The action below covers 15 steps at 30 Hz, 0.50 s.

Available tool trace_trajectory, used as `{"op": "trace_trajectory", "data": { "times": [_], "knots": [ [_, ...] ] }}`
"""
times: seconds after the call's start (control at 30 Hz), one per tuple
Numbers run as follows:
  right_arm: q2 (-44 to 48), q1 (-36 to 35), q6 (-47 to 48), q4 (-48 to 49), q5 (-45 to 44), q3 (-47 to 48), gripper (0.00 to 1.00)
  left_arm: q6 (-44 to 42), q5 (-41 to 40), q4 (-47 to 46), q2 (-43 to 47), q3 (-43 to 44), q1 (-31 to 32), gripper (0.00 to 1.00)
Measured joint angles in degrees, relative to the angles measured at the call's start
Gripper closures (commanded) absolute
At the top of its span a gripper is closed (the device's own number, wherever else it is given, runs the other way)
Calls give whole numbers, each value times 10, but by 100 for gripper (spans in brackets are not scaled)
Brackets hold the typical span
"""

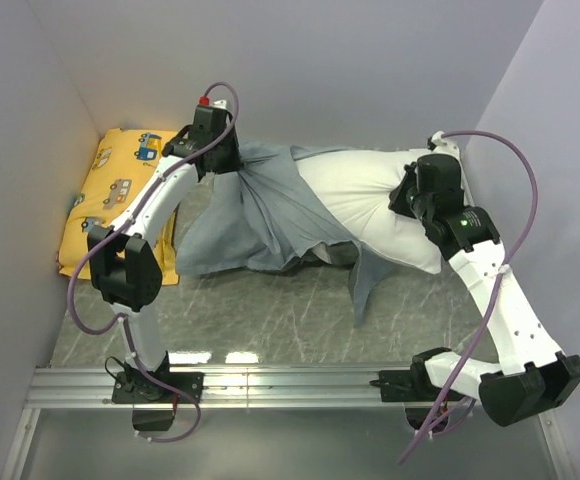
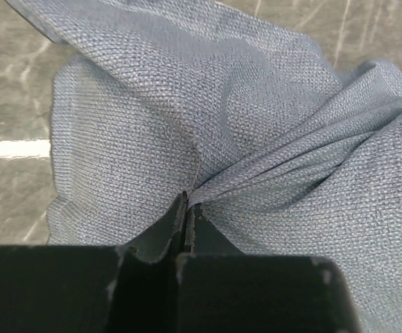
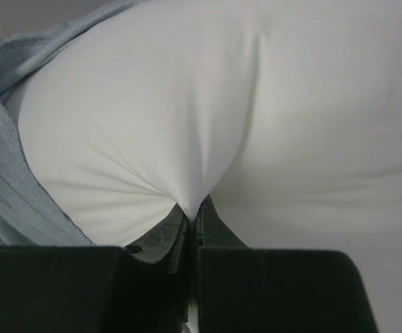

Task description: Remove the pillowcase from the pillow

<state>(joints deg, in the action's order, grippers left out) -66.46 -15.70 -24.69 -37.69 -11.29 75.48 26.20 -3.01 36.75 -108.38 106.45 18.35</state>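
The grey-blue pillowcase [image 1: 260,215] lies bunched in the middle of the table, still round the left end of the white pillow [image 1: 370,200], whose right part is bare. My left gripper [image 1: 220,165] is shut on a pinch of the pillowcase [image 2: 256,132], and the fabric fans out in tight folds from the fingertips [image 2: 180,208]. My right gripper [image 1: 415,195] is shut on a pinch of the pillow [image 3: 256,125]. The pillowcase edge [image 3: 7,173] shows at the left of the right wrist view. The pillow's tag is not visible.
A yellow vehicle-print cushion [image 1: 110,195] lies at the far left against the wall, under my left arm. Walls close in on the left, back and right. A metal rail [image 1: 290,385] runs along the near edge. A strip of pillowcase [image 1: 365,285] trails toward the front.
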Motion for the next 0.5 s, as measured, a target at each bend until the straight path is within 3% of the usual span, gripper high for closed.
{"op": "trace_trajectory", "data": {
  "times": [0.1,0.2,0.23,0.33,0.5],
  "knots": [
    [9,-7,-5,5,-7,-32,100,-2,26,-21,0,-21,-3,99],
    [18,-59,-10,5,-67,-76,64,-9,26,-39,0,-46,11,100],
    [21,-85,-10,3,-94,-86,48,-10,23,-51,0,-57,17,99],
    [22,-153,3,7,-146,-92,33,-8,15,-96,5,-103,33,100],
    [-6,-247,45,20,-206,-47,24,10,16,-170,40,-193,47,99]
  ]
}}
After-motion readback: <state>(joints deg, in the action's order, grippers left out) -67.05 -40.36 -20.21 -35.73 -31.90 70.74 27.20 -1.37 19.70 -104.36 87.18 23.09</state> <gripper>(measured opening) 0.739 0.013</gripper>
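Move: The right hand is pinching the white pillow near its far right part; the pillowcase's mouth, where grey cloth crosses the white, lies about 13 cm to its left, 1 cm back and some 12 cm lower, with the white pillow's middle about 5 cm left, level and 10 cm below. From the left hand, still gripping the gathered pillowcase, that mouth is roughly 18 cm right, 7 cm back and 6 cm lower, while the yellow pillow sits some 22 cm left, 5 cm back and 13 cm below. The right hand sinks about 5 cm while drawing back a little, opens wide to let go of the white pillow, then swings some 7 cm left towards the pillowcase's mouth, rising slightly and rolling its left side down by about 15 degrees, empty above the pillow. Keeping its shut grip on the grey cloth, the left hand eases off the stretch by going down and to the right towards the pillow, with a small draw back as well. ##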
